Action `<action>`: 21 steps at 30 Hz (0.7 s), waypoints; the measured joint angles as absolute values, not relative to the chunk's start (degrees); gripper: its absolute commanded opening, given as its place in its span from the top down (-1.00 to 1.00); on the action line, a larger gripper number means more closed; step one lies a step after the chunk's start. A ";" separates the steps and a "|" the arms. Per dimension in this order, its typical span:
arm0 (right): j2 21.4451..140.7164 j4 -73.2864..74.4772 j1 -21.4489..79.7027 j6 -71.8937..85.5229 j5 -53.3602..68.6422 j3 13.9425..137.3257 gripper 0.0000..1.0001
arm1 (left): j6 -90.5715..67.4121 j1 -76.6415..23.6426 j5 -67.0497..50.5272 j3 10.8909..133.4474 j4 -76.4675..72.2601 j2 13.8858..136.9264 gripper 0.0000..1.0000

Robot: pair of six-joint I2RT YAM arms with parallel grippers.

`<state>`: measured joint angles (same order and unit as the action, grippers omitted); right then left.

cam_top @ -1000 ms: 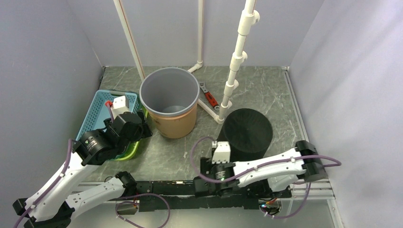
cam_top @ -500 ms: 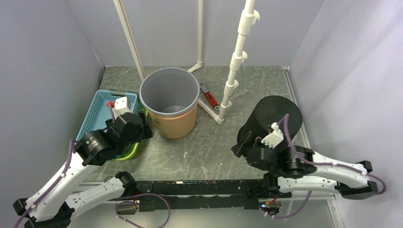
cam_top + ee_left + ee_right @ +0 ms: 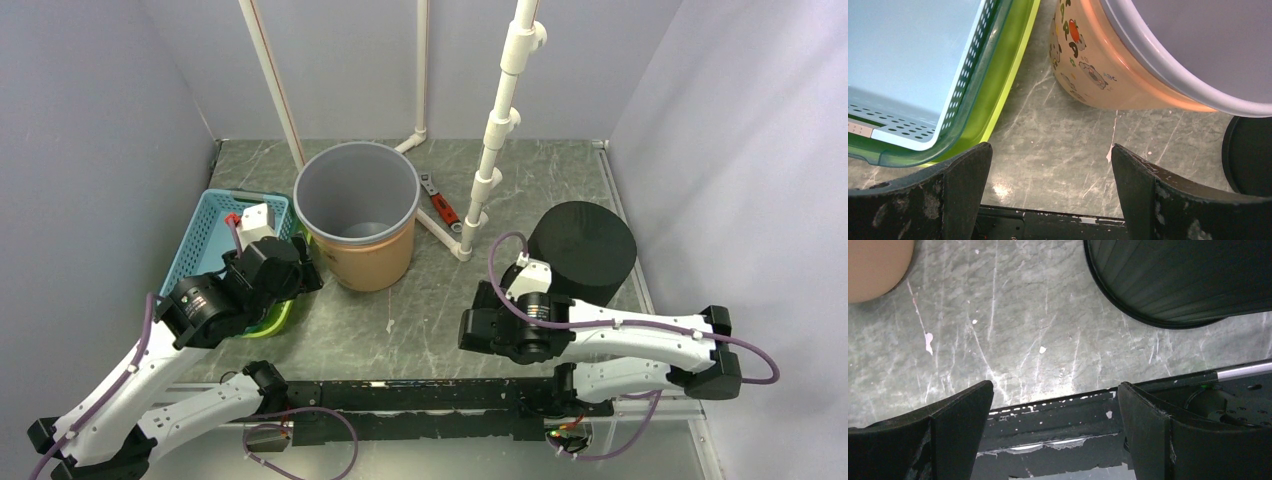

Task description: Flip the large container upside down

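A black ribbed container stands on the table at the right with its flat closed end up; its rim rests on the table in the right wrist view. A taller orange bucket with a grey rim stands upright and open in the middle; it also shows in the left wrist view. My right gripper is open and empty, well above the table, left of the black container and apart from it. My left gripper is open and empty beside the orange bucket's left side.
A blue basket sits in a green tray at the left, under my left arm. White pipes rise behind the bucket, with a red wrench at their foot. Walls close in on three sides.
The black container went from the table's middle right, up in my right gripper, to standing farther right with its flat end up. My right gripper let go and drew back left. The left arm stayed still.
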<state>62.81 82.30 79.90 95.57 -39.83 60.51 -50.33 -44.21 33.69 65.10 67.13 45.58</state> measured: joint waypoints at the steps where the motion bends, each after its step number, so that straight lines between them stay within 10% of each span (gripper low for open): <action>1: 62.96 82.50 79.68 96.36 -39.90 60.34 -0.99 | -50.33 -44.21 33.69 65.10 67.16 45.54 -0.89; 21: 49.17 84.20 63.48 96.09 -42.33 52.90 -0.99 | -49.76 -44.21 33.50 65.10 65.78 47.44 -0.89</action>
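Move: The large black container is already bottom up, with its middle about 14 cm to the right of the right hand, 11 cm ahead and some 6 cm lower. The grey-lined orange bucket stands about 22 cm left of that hand and 15 cm ahead. The white pipe's elbow lies about 17 cm ahead, 4 cm to the left and 15 cm down. From the idle left hand, the container is some 47 cm right, 4 cm ahead and 14 cm lower. The large container is what the right hand closes in on from the near left: empty and wide open, it travels about 8 cm to the right, dipping a couple of centimetres and rising again, with some 3 cm forward towards the end. The wrist swings roughly 15 degrees clockwise and the fingers stay open, coming close to the sloping wall; contact can't be seen. ##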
